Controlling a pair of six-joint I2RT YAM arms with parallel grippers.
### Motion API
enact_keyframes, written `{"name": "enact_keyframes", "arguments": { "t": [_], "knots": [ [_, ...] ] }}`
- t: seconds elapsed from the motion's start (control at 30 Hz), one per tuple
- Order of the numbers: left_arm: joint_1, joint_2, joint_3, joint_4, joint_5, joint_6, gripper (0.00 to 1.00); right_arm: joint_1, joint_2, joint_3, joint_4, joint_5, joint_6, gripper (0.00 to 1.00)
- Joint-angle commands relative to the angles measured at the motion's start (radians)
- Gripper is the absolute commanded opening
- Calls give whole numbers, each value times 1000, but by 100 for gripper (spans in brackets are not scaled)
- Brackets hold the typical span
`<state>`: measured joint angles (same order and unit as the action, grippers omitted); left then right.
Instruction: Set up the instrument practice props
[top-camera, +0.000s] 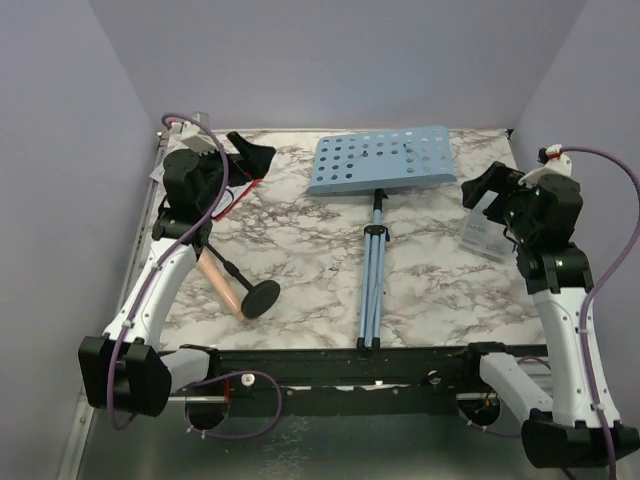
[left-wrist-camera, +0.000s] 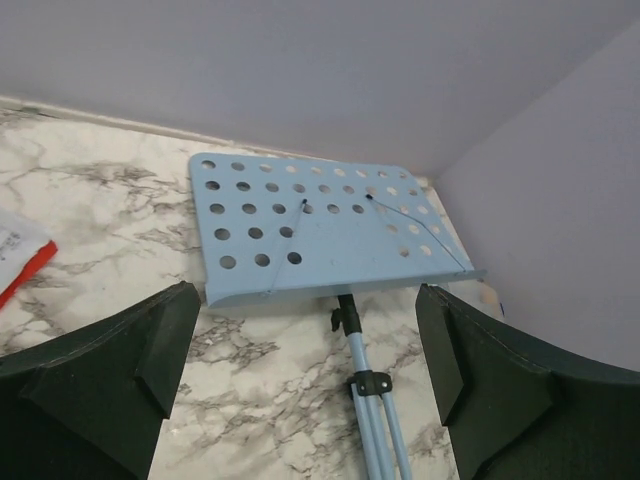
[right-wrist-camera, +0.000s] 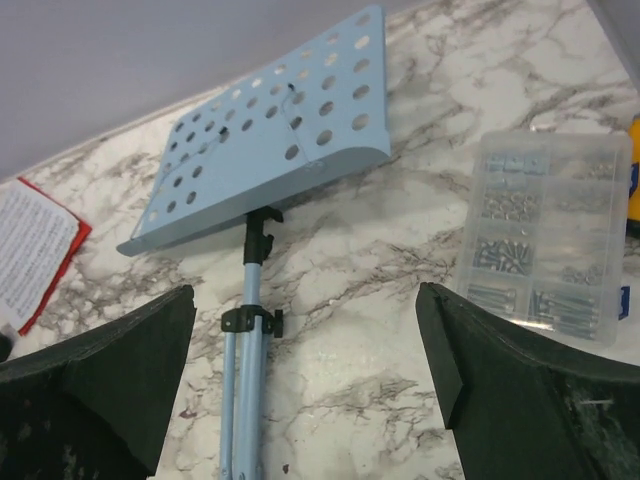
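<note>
The light blue perforated music stand lies flat on the marble table, its folded tripod legs pointing toward the arms. It also fills the left wrist view and the right wrist view. A pinkish tube lies by a black round base under the left arm. White sheet music rests on a red sheet at the far left. My left gripper hovers open above the table's far left, holding nothing. My right gripper hangs open at the far right, also holding nothing.
A clear compartment box of screws sits at the right, just below the right gripper. Lilac walls close in the table on three sides. A black rail runs along the near edge between the arm bases.
</note>
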<state>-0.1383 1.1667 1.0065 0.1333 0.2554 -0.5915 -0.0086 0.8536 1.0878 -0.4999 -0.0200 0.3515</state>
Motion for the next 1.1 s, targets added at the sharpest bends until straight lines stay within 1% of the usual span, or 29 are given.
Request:
{"name": "enact_keyframes", "arguments": {
  "t": [0.0, 0.13, 0.23, 0.3, 0.37, 0.47, 0.5, 0.57, 0.7, 0.8, 0.93, 1.07],
  "knots": [
    [-38, 91, 64, -32, 135, -17, 99, -4, 106, 7, -52, 33, 47, 100],
    [-71, 172, 107, -84, 186, -40, 99, -4, 194, 1, -3, -125, 65, 100],
    [-91, 221, 139, -127, 196, -44, 99, -5, 280, -35, 68, -245, 125, 100],
    [-102, 250, 158, -164, 197, -42, 99, -9, 351, -29, 91, -310, 157, 100],
    [-108, 271, 168, -183, 202, -43, 99, -33, 411, -20, 131, -391, 199, 100],
    [-112, 307, 180, -197, 218, -49, 99, -121, 481, -29, 263, -596, 292, 100],
    [-112, 316, 186, -203, 224, -52, 99, -135, 514, -15, 287, -621, 325, 100],
    [-112, 328, 193, -209, 238, -60, 99, -144, 583, 50, 282, -623, 342, 100],
    [-113, 335, 196, -209, 247, -65, 99, -183, 698, 206, 175, -524, 365, 100],
    [-113, 332, 197, -210, 251, -66, 99, -233, 748, 249, 201, -512, 382, 100],
    [-112, 332, 204, -210, 278, -81, 99, -288, 884, 356, 196, -595, 337, 100],
    [-113, 312, 201, -201, 294, -89, 99, -293, 1058, 506, 157, -687, 242, 100]
  ]
}}
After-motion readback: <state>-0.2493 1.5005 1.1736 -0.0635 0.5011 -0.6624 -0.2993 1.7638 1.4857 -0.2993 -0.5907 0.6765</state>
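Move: The music stand's perforated desk has its middle about 17 cm ahead of the left hand, 26 cm to its right and 23 cm below; from the right hand it is some 26 cm ahead, 17 cm to the left and 22 cm below. The folded tripod legs lie 3 cm back and 20 cm left of the right hand, the clear parts box 13 cm ahead and 10 cm right, both roughly 30 cm down. The right hand, empty and wide open, reaches some 19 cm forward and about 10 cm down towards the desk's right end, swinging a few centimetres left and then back out to the right as its left side rolls up some 30 degrees and the fingers tip down. Meanwhile the open left hand sinks and slides right, about 9 cm each way, towards the desk's left end, turning clockwise and tipping its fingers down some 20 degrees, with neither gripper seen to touch anything. ##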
